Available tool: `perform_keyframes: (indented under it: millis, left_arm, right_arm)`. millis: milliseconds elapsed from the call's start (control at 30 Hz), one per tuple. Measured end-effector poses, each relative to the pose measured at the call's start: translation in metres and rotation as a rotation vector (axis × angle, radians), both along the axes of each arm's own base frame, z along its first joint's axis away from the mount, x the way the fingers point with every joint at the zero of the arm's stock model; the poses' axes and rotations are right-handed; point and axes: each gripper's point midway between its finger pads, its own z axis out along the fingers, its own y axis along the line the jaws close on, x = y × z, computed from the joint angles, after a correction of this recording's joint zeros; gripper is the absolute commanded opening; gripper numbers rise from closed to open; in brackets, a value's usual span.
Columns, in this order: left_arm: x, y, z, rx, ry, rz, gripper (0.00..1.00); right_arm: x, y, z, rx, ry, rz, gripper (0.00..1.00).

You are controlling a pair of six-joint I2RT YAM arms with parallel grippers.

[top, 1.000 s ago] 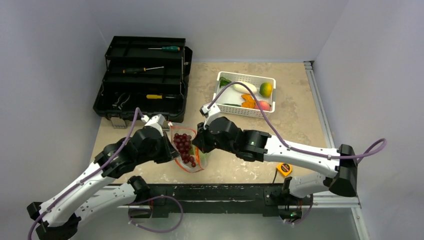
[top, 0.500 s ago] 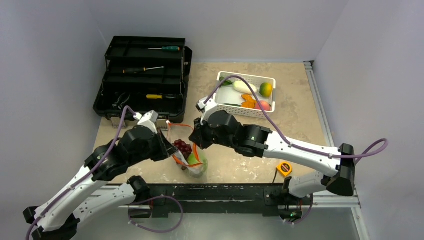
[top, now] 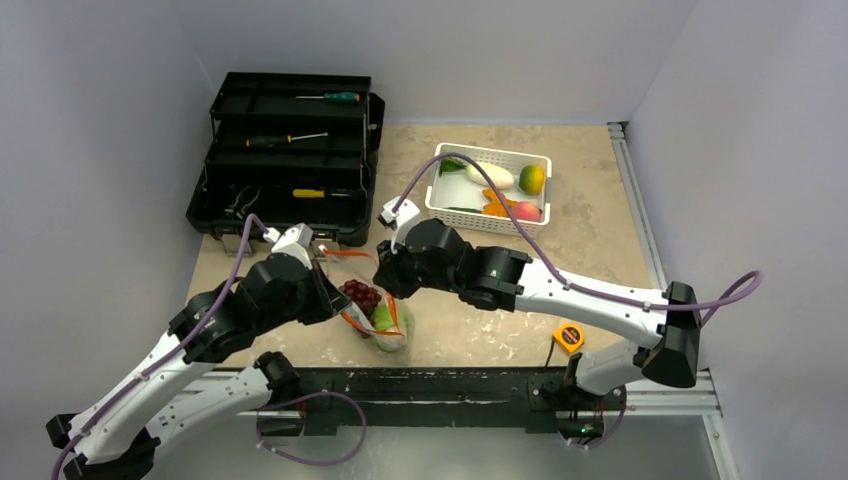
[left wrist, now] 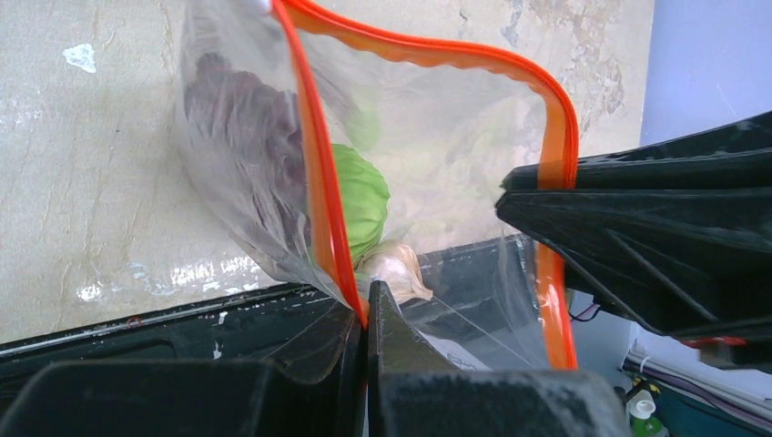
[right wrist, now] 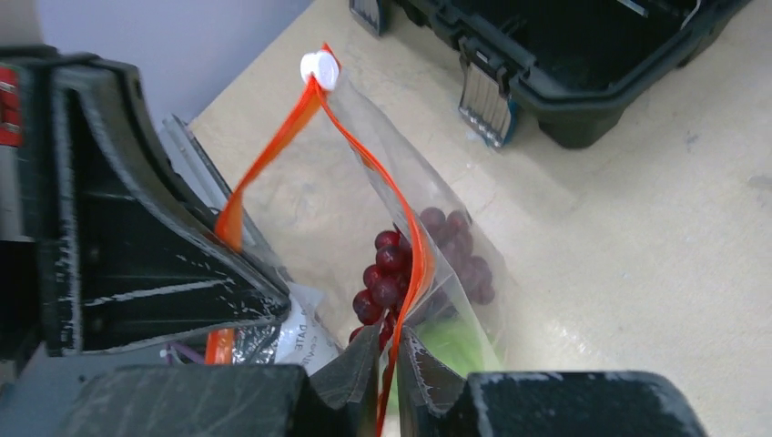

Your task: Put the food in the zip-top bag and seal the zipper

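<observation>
The zip-top bag (top: 378, 318) stands near the table's front edge, held up between both grippers with its mouth open. Dark purple grapes (top: 360, 295) and a green cabbage (top: 384, 318) lie inside it. My left gripper (left wrist: 367, 305) is shut on one side of the orange-red zipper (left wrist: 314, 164); the cabbage (left wrist: 362, 196) shows behind the plastic. My right gripper (right wrist: 393, 341) is shut on the other side of the zipper (right wrist: 405, 228), beside the grapes (right wrist: 387, 273). The white slider (right wrist: 319, 68) sits at the far end of the mouth. The bag's white label (right wrist: 300, 332) is near the left gripper.
A white perforated basket (top: 445, 195) at the back right holds a lemon (top: 532, 178), a peach (top: 528, 211), orange pieces (top: 495, 203) and other toy food. An open black toolbox (top: 290, 150) with screwdrivers stands at the back left. A yellow tape measure (top: 568, 337) lies near the front edge.
Both grippers moved left and a little toward the back with the bag's mouth in them. The bag went from lying flat to standing more upright.
</observation>
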Motion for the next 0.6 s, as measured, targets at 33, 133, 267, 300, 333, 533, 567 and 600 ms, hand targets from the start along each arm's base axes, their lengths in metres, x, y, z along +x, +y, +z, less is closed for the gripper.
perform_keyframes:
  millis: [33,133,267,300,333,533,567,600]
  left_arm:
    - [0.000,0.000,0.000,0.000,0.001,0.000,0.00]
    - [0.001,-0.001,0.000,-0.001,0.000,0.000,0.00]
    - [0.001,-0.001,0.000,-0.001,0.000,0.000,0.00]
    - [0.001,-0.001,0.000,-0.002,0.000,0.001,0.00]
    - [0.001,-0.001,0.000,-0.002,0.000,0.001,0.00]
    - [0.002,-0.003,0.001,-0.005,-0.003,0.000,0.00]
    - [0.003,-0.003,0.001,-0.007,-0.004,0.000,0.00]
    - [0.003,-0.003,0.002,-0.008,-0.005,0.000,0.00]
  right_arm:
    - [0.000,0.000,0.005,0.001,-0.011,0.006,0.21]
    - [0.003,0.001,0.023,0.008,-0.049,0.018,0.28]
    - [0.012,-0.003,0.050,0.029,-0.119,0.009,0.36]
    - [0.015,-0.006,0.058,0.035,-0.140,0.004,0.39]
    - [0.020,-0.011,0.066,0.044,-0.155,-0.009,0.41]
    - [0.077,-0.056,0.097,0.069,-0.237,-0.184,0.59]
    - [0.092,-0.069,0.099,0.064,-0.249,-0.235,0.61]
    - [0.105,-0.079,0.100,0.058,-0.256,-0.279,0.62]
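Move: The food basket I go for next with my right hand lies about 30 cm ahead, 22 cm to the right and some 18 cm below it; the white radish is about 3 cm beyond the basket's middle, the peach about 5 cm nearer than that middle and 8 cm right of it. The filled bag hangs right under this hand, its middle 4 cm to the left and about 10 cm down. From my left hand the basket is some 32 cm ahead and 31 cm right. I open my right fingers to a little over half and let go of the bag's orange rim, rising nearly straight up at first, then swinging forward and right towards the basket: about 10 cm up, 10 forward and 8 right, speeding up, while the wrist tips its fingers upward and turns some 15 degrees clockwise. My left hand stays put, shut on the opposite side of the rim. ##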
